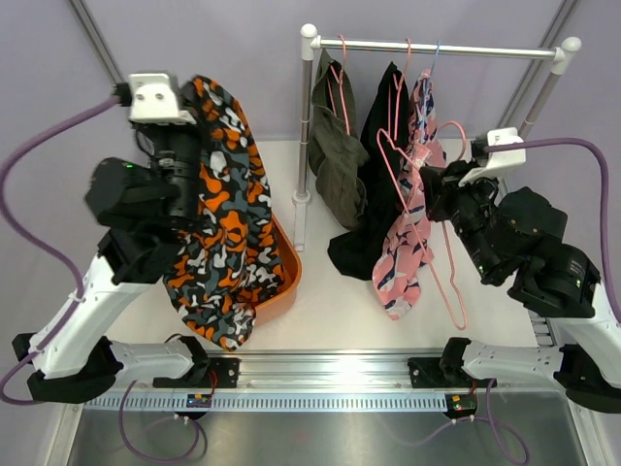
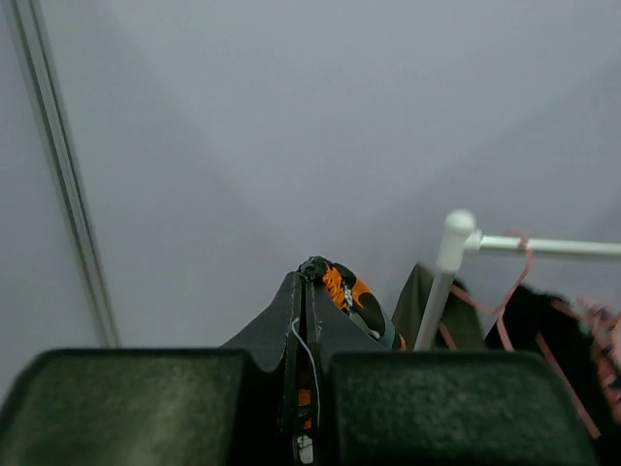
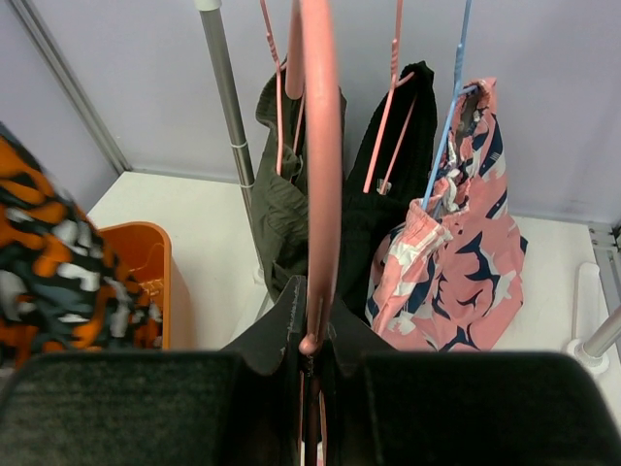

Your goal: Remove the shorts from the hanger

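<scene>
My left gripper (image 2: 309,282) is shut on the orange-black-grey camouflage shorts (image 1: 228,214), holding them raised at the left so they hang down over the orange basket (image 1: 288,277). In the top view the cloth hides its fingertips. My right gripper (image 3: 312,320) is shut on a bare pink hanger (image 1: 448,262) in front of the hanging pink shorts. Olive shorts (image 1: 340,165), black shorts (image 1: 374,214) and pink patterned shorts (image 1: 408,252) hang on hangers from the rail (image 1: 437,48). The right wrist view shows the same three in a row: olive shorts (image 3: 286,184), black shorts (image 3: 388,184), pink shorts (image 3: 456,282).
The rack's white left post (image 1: 305,126) stands between the basket and the hanging clothes. Its right post (image 1: 543,92) rises behind my right arm. A metal rail (image 1: 330,374) carrying the arm bases runs along the table's near edge.
</scene>
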Motion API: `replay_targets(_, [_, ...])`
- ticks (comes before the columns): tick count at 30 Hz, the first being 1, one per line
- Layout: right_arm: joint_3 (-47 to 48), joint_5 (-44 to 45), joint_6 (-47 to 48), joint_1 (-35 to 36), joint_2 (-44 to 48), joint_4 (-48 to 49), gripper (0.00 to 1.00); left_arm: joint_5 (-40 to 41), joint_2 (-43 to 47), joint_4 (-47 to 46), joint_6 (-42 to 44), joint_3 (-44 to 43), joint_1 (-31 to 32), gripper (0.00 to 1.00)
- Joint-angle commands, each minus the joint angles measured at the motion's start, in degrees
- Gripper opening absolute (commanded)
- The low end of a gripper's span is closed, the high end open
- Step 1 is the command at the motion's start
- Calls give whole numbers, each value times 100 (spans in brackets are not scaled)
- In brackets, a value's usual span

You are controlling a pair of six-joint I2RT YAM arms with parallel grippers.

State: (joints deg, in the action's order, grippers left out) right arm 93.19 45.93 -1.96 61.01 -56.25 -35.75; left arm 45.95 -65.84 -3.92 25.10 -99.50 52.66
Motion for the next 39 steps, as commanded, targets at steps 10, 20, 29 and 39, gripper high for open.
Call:
replay_targets(10, [375, -321, -174, -19, 553, -248, 0, 546, 1467, 2543, -5429, 3654, -960, 0])
replay_targets(20, [885, 144, 389, -19, 896, -170, 0, -148, 2419, 2994, -8204, 6829, -960, 0])
replay_targets(29, [683, 917, 837, -19, 511, -73, 0, -1185, 1645, 2449, -9330, 7542, -1153, 10])
replay_targets(39, [226, 1585, 591, -46, 659, -344, 0, -1168, 2532, 2914, -8207, 6788, -1153, 99])
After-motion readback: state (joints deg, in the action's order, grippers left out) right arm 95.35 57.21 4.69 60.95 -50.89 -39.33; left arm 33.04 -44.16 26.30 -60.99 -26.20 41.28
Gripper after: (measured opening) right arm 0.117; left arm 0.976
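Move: Well below the left hand, which grips the top of the camouflage shorts, the orange basket's middle lies about 57 cm down, 2 cm back and 4 cm to its left. The green garment on the rail is roughly 13 cm ahead, 24 cm right and 30 cm below. For the right hand, holding the empty pink hanger, the rail's free stretch lies about 18 cm ahead, 16 cm right and 11 cm up; the pink shorts hang some 15 cm ahead, 3 cm right and 18 cm below. Plunging some 55 cm, the left hand lowers the shorts into the orange basket, arcing slightly forward, then back, while its wrist tips down about 60 degrees and rolls left side down. At the bottom its fingers open wide and it starts to rise. The right hand keeps the hanger, carrying it about 9 cm right and up, then sinking nearly as far as it rose and turning slightly clockwise. ##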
